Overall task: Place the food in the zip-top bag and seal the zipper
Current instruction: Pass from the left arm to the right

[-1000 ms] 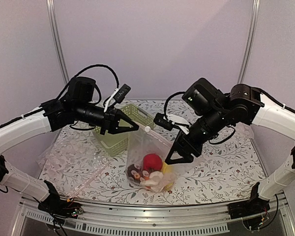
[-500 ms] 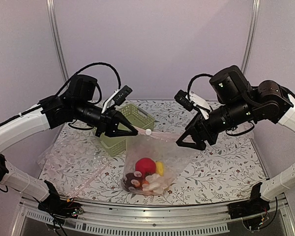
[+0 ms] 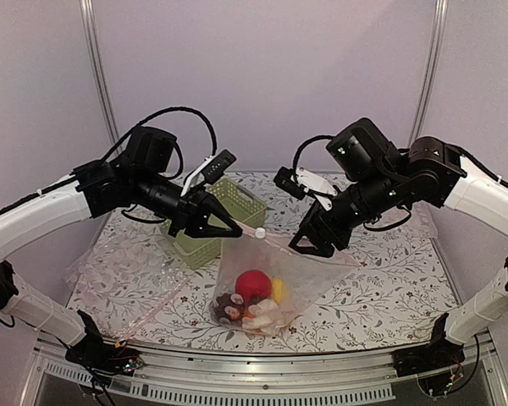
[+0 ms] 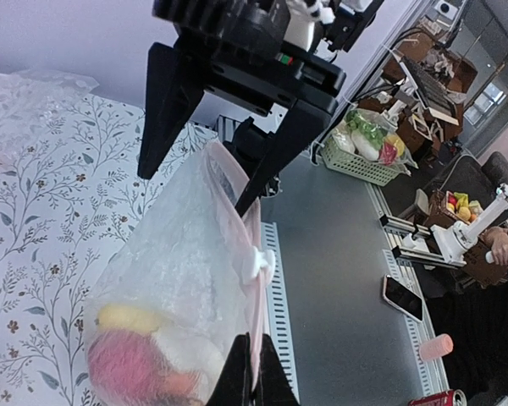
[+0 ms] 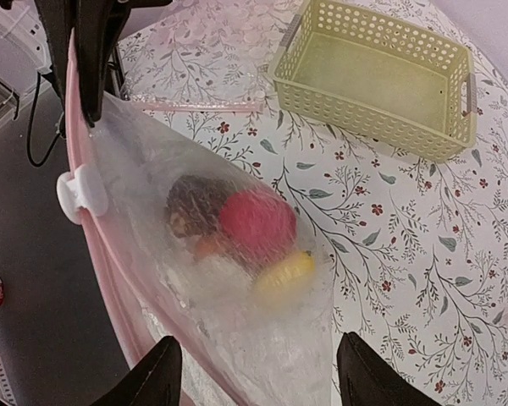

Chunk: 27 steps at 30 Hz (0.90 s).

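The zip-top bag (image 3: 275, 266) hangs from my left gripper (image 3: 230, 230), which is shut on the pink zipper strip (image 4: 256, 296) at the mouth's end. The white slider (image 3: 259, 232) sits just beyond the left fingertips and also shows in the left wrist view (image 4: 259, 264). The food lies in the bag's bottom: a red ball (image 3: 253, 283), a yellow piece (image 3: 278, 290), a dark maroon piece (image 3: 229, 306) and white pieces (image 3: 265, 315). My right gripper (image 3: 309, 245) is open and hovers over the bag's right side (image 5: 262, 321), its fingers wide apart on either side of it.
The light green lattice basket (image 3: 237, 199) stands behind the bag, under my left arm, and looks empty in the right wrist view (image 5: 381, 76). A second clear bag (image 3: 118, 271) lies flat at the table's left. The table's front edge runs just below the hanging bag.
My right gripper moved a little to the right near the bag's mouth, then shifted slightly left. My left gripper kept hold of the strip. The bag's right side has spread out.
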Motion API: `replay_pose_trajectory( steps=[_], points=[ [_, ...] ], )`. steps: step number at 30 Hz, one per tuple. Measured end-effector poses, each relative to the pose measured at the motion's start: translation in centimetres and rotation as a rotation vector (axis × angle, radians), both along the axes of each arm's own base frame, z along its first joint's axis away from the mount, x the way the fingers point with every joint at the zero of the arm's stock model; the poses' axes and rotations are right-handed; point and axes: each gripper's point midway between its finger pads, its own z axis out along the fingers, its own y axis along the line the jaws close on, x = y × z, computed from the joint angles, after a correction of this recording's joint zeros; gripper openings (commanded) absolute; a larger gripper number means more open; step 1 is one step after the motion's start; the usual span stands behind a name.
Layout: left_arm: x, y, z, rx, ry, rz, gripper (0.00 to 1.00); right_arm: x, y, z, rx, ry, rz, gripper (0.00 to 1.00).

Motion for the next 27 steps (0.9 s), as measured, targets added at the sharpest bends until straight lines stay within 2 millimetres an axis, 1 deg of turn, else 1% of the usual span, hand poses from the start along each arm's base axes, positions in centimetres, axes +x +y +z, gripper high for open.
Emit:
replay_pose_trajectory(
  steps=[5, 9, 10, 12, 13, 14, 15, 16, 17, 19, 20, 22, 23, 24, 26, 27],
  points=[
    [0.1, -0.4, 0.2, -0.005, -0.006, -0.015, 0.00, -0.5, 1.8, -0.2, 0.024, 0.024, 0.083, 0.51],
    [0.3, -0.8, 0.2, -0.003, -0.005, -0.024, 0.00, -0.6, 3.4, 0.6, 0.074, 0.029, 0.129, 0.48],
    [0.3, -0.8, 0.1, -0.001, -0.003, -0.025, 0.00, -0.6, 3.8, 0.9, 0.088, 0.030, 0.136, 0.45],
    [0.5, -0.9, 0.1, -0.001, -0.012, -0.026, 0.00, -0.7, 4.3, 1.3, 0.110, 0.032, 0.150, 0.33],
    [0.5, -1.0, 0.2, -0.001, -0.016, -0.026, 0.00, -0.8, 4.5, 1.3, 0.115, 0.032, 0.155, 0.20],
    [0.6, -1.0, 0.2, 0.000, -0.022, -0.025, 0.00, -0.8, 4.6, 1.4, 0.121, 0.041, 0.151, 0.11],
    [0.7, -1.0, 0.2, 0.001, -0.027, -0.023, 0.00, -0.8, 4.7, 1.4, 0.125, 0.041, 0.151, 0.04],
    [0.9, -1.1, 0.3, 0.002, -0.035, -0.019, 0.06, -0.8, 4.9, 1.5, 0.133, 0.039, 0.150, 0.00],
    [1.1, -1.2, 0.3, 0.003, -0.044, -0.014, 0.18, -0.7, 5.2, 1.7, 0.148, 0.049, 0.135, 0.00],
    [1.7, -1.3, 0.4, 0.010, -0.070, 0.012, 0.50, -0.4, 5.6, 1.7, 0.167, 0.048, 0.115, 0.00],
    [2.2, -1.3, 0.4, 0.022, -0.084, 0.040, 0.61, -0.2, 5.8, 1.7, 0.178, 0.050, 0.101, 0.00],
    [3.5, -1.3, 0.1, 0.052, -0.117, 0.108, 0.76, 0.3, 6.1, 1.7, 0.196, 0.051, 0.071, 0.00],
    [4.1, -1.2, 0.1, 0.065, -0.135, 0.145, 0.89, 0.5, 6.2, 1.8, 0.205, 0.049, 0.056, 0.00],
    [4.8, -1.1, 0.2, 0.072, -0.155, 0.184, 0.98, 0.6, 6.3, 2.0, 0.215, 0.049, 0.045, 0.00],
    [5.6, -0.7, 1.1, 0.059, -0.207, 0.246, 1.00, 0.7, 6.6, 2.2, 0.233, 0.053, 0.026, 0.00],
    [5.8, -0.4, 1.8, 0.042, -0.232, 0.270, 1.00, 0.7, 6.7, 2.3, 0.238, 0.052, 0.019, 0.00]
  ],
)
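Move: The left fingers already pinch the bag's zipper end, with the white slider about 3 cm to their right and about level with them. From the open right hand the slider lies some 7 cm left, neither ahead nor back, and 2 cm up; the red ball in the bag is about 8 cm left, 2 cm back and 20 cm below. The basket stands roughly 20 cm ahead of the left hand, 8 cm left and 28 cm below. The right hand slides left along the zipper to the slider, about 6.5 cm in all and rising a little, its fingers closing on the zipper edge right beside the slider while the left hand keeps its pinch and eases a centimetre to the right. Once the right has shut, the left opens wide, lets go of the zipper end and draws off forward about 5 cm, swinging some 20 degrees with fingertips turning forward and rising slightly at the last. ##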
